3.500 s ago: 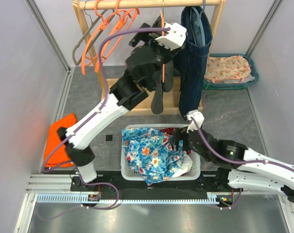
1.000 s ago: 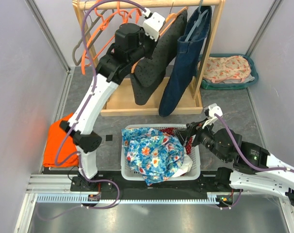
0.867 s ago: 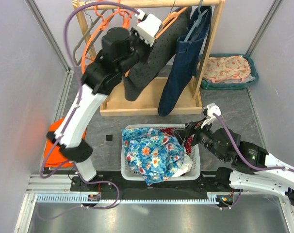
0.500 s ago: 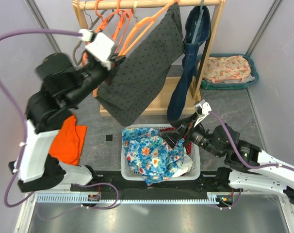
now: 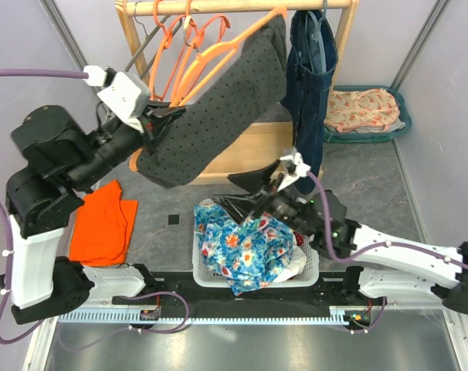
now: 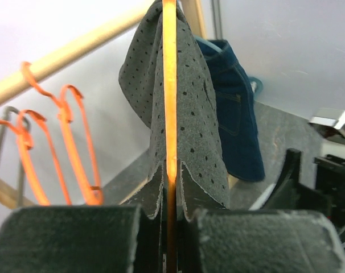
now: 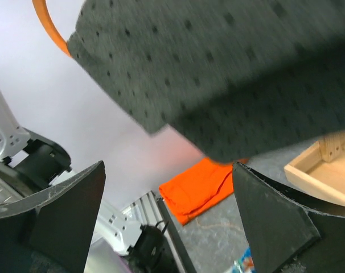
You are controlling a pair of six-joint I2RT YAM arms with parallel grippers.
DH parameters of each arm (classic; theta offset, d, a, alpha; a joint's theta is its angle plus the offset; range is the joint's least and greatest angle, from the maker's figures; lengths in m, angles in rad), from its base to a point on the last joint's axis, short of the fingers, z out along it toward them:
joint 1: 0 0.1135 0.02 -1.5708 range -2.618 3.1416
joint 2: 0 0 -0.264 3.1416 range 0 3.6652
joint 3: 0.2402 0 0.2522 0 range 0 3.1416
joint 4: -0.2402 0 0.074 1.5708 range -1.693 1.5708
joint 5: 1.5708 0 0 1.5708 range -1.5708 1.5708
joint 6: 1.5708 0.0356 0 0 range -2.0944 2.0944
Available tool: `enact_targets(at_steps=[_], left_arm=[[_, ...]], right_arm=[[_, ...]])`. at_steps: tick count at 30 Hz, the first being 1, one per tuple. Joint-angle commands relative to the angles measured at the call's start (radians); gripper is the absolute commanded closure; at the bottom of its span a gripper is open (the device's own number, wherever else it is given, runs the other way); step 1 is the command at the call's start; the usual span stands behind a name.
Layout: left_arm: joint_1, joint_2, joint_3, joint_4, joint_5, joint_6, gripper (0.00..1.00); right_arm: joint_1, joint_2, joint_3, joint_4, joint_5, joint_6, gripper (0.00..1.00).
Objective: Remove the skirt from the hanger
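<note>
The grey dotted skirt [image 5: 218, 108] hangs on an orange hanger [image 5: 211, 54] that slants from the wooden rail down to the left. My left gripper [image 5: 153, 124] is shut on the hanger's low end, with the skirt's edge on both sides of it. In the left wrist view the hanger [image 6: 169, 85] runs straight up between the closed jaws [image 6: 169, 227], the skirt [image 6: 195, 119] draped over it. My right gripper [image 5: 242, 193] stands wide open just under the skirt's lower edge, over the basket. In the right wrist view the skirt [image 7: 246, 74] fills the top, above the open gripper [image 7: 169, 216]; nothing sits between the fingers.
A white basket [image 5: 199, 278] holding a floral cloth [image 5: 249, 243] sits at the near middle. A denim garment [image 5: 311, 77] hangs on the rack beside spare orange hangers [image 5: 176, 46]. An orange cloth [image 5: 103, 224] lies at the left. A teal tray [image 5: 400, 124] stands at the back right.
My left arm has swung left and toward the near side, dragging the hanger and skirt into a slant. My right gripper has stayed wide open and moved left and up under the skirt.
</note>
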Motion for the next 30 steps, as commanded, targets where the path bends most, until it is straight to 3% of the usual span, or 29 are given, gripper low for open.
enact_targets(at_steps=[1,8,15,30], left_arm=[[-0.002,0.003,-0.006,0.059,0.064,-0.051,0.98],[-0.002,-0.014,-0.003,0.042,0.099,-0.086,0.98],[-0.002,-0.016,0.034,0.036,0.116,-0.097,0.98],[-0.001,-0.020,0.028,0.036,0.121,-0.099,0.98]], right_arm=[[-0.011,0.096,0.105,0.180,-0.036,-0.028,0.02],[-0.092,0.198,0.162,0.277,-0.091,0.030,0.02],[-0.155,0.278,0.107,0.381,-0.156,0.174,0.02],[-0.189,0.234,0.061,0.462,-0.144,0.181,0.05]])
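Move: From the right hand, the middle of the hung grey dotted skirt is about 15 cm ahead, 2 cm left and some 10 cm higher; its hem overhangs the near side. The blue jeans hang about 21 cm ahead and 19 cm right of the right hand, and the clothes basket lies about 18 cm back, 8 cm right and 25 cm below. From the left hand, the skirt's middle is about 2 cm ahead, 7 cm right and 5 cm below. With its jaws kept wide open, the right hand reaches forward about 6 cm and some 3 cm to its left, up to the skirt's hem, rising a little on the way and sinking back while it rolls about 10 degrees, left side up, so that one finger comes in behind the hem and the other stays on the near side. The left hand keeps its pinch on the orange hanger, dips 3 to 4 cm and tips down slightly while easing right, then climbs part of the way back and draws a little towards the base. ##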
